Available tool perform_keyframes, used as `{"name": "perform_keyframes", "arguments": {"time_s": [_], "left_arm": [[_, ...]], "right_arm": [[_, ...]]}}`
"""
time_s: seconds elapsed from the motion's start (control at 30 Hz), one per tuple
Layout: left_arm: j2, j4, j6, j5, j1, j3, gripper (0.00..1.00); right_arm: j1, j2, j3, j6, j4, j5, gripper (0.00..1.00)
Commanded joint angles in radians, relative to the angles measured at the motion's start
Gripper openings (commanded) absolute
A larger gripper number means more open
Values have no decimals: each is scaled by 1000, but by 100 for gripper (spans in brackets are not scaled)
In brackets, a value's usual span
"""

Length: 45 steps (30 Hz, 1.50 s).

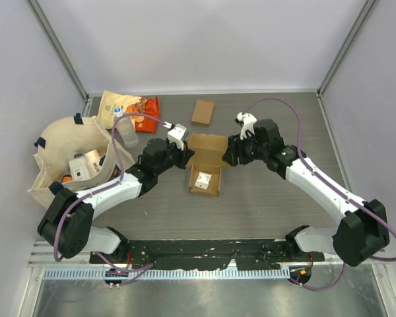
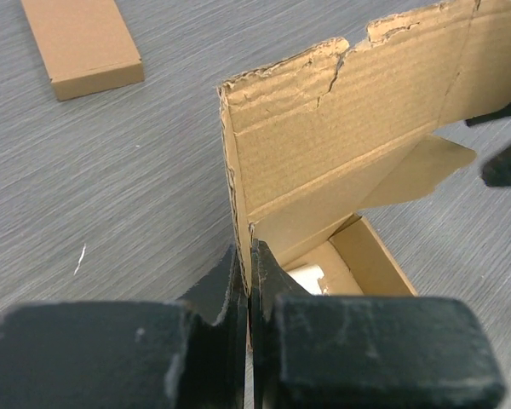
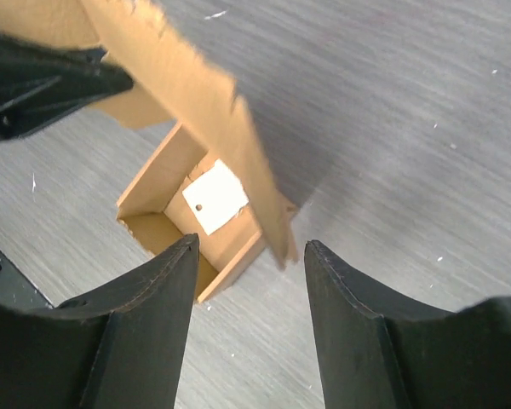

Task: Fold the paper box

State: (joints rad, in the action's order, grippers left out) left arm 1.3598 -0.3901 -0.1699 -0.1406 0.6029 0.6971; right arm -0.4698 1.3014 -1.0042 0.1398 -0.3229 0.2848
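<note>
The brown paper box [image 1: 204, 182] sits open at the table's middle, its lid [image 1: 208, 146] standing up at the far side. A white card [image 3: 215, 198] lies inside it. My left gripper [image 1: 185, 156] is shut on the lid's left edge [image 2: 238, 196], with the cardboard pinched between the fingers [image 2: 249, 260]. At the lid's right side my right gripper [image 1: 230, 153] stands open. In the right wrist view the lid's lower corner [image 3: 272, 230] hangs between its spread fingers [image 3: 249, 249] without being gripped.
A small flat cardboard box [image 1: 202, 111] lies behind the paper box. A cloth bag [image 1: 66, 158] holding several items and an orange snack packet [image 1: 129, 109] take up the left side. Walls close the table at back and sides.
</note>
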Motion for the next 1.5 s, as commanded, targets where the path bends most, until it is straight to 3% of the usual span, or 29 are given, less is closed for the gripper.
{"name": "perform_keyframes", "arguments": {"time_s": [0.0, 0.17, 0.4, 0.53, 0.83, 0.93, 1.0, 1.07, 1.27, 1.33, 1.47], "left_arm": [[-25, 20, 23, 55, 14, 19, 0], [-19, 48, 21, 72, 15, 36, 0], [-34, 39, 23, 70, 18, 22, 0], [-31, 40, 26, 64, 20, 25, 0], [-44, 37, 32, 76, 21, 18, 0], [-45, 39, 20, 84, 24, 19, 0], [-47, 43, -34, 110, 28, 31, 0], [-50, 57, -94, 121, 29, 39, 0], [-41, 59, -290, 430, 66, 53, 0], [-16, 74, -310, 528, 70, 84, 0], [27, 30, -304, 579, 81, 114, 0]], "right_arm": [[-21, -108, 65, 8, 34, -35, 58], [-29, -99, 84, 6, 62, -10, 51], [-81, -90, 147, -32, 153, -169, 53], [-87, -70, 142, -40, 192, -176, 52], [-136, -27, 119, -58, 222, -216, 27], [-161, -22, 110, -43, 228, -229, 9], [-212, -16, 104, 12, 249, -285, 1], [-252, -11, 87, 69, 272, -448, 1], [-368, 44, 39, 231, 364, -855, 1], [-380, 77, 26, 247, 410, -933, 1], [-395, 116, 33, 256, 516, -1022, 1]]}}
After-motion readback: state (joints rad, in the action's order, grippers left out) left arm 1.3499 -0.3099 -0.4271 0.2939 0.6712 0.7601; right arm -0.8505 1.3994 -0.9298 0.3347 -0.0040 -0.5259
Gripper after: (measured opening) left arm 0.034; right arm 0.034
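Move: The lid's right fold, the place to pinch, sits about 2 cm left, 1 cm back and 3 cm below the half-open right gripper; the open box lies some 7 cm back and 7 cm left of that gripper, 8 cm down. The left gripper is already shut on the lid's left edge, with the right fold about 10 cm to its right, level fore-and-aft. The small carton lies about 14 cm ahead and 5 cm right of the left gripper, 9 cm below. Bring the right gripper back about 2.5 cm, then down 3 cm and slightly forward and left, closing it to pinch the lid's right side fold while the left keeps its grip. Then carry the lid with both hands forward, left and up, 2 to 3 cm each way, swinging the left counter-clockwise and the right clockwise about 20 degrees, so both point more straight ahead. ##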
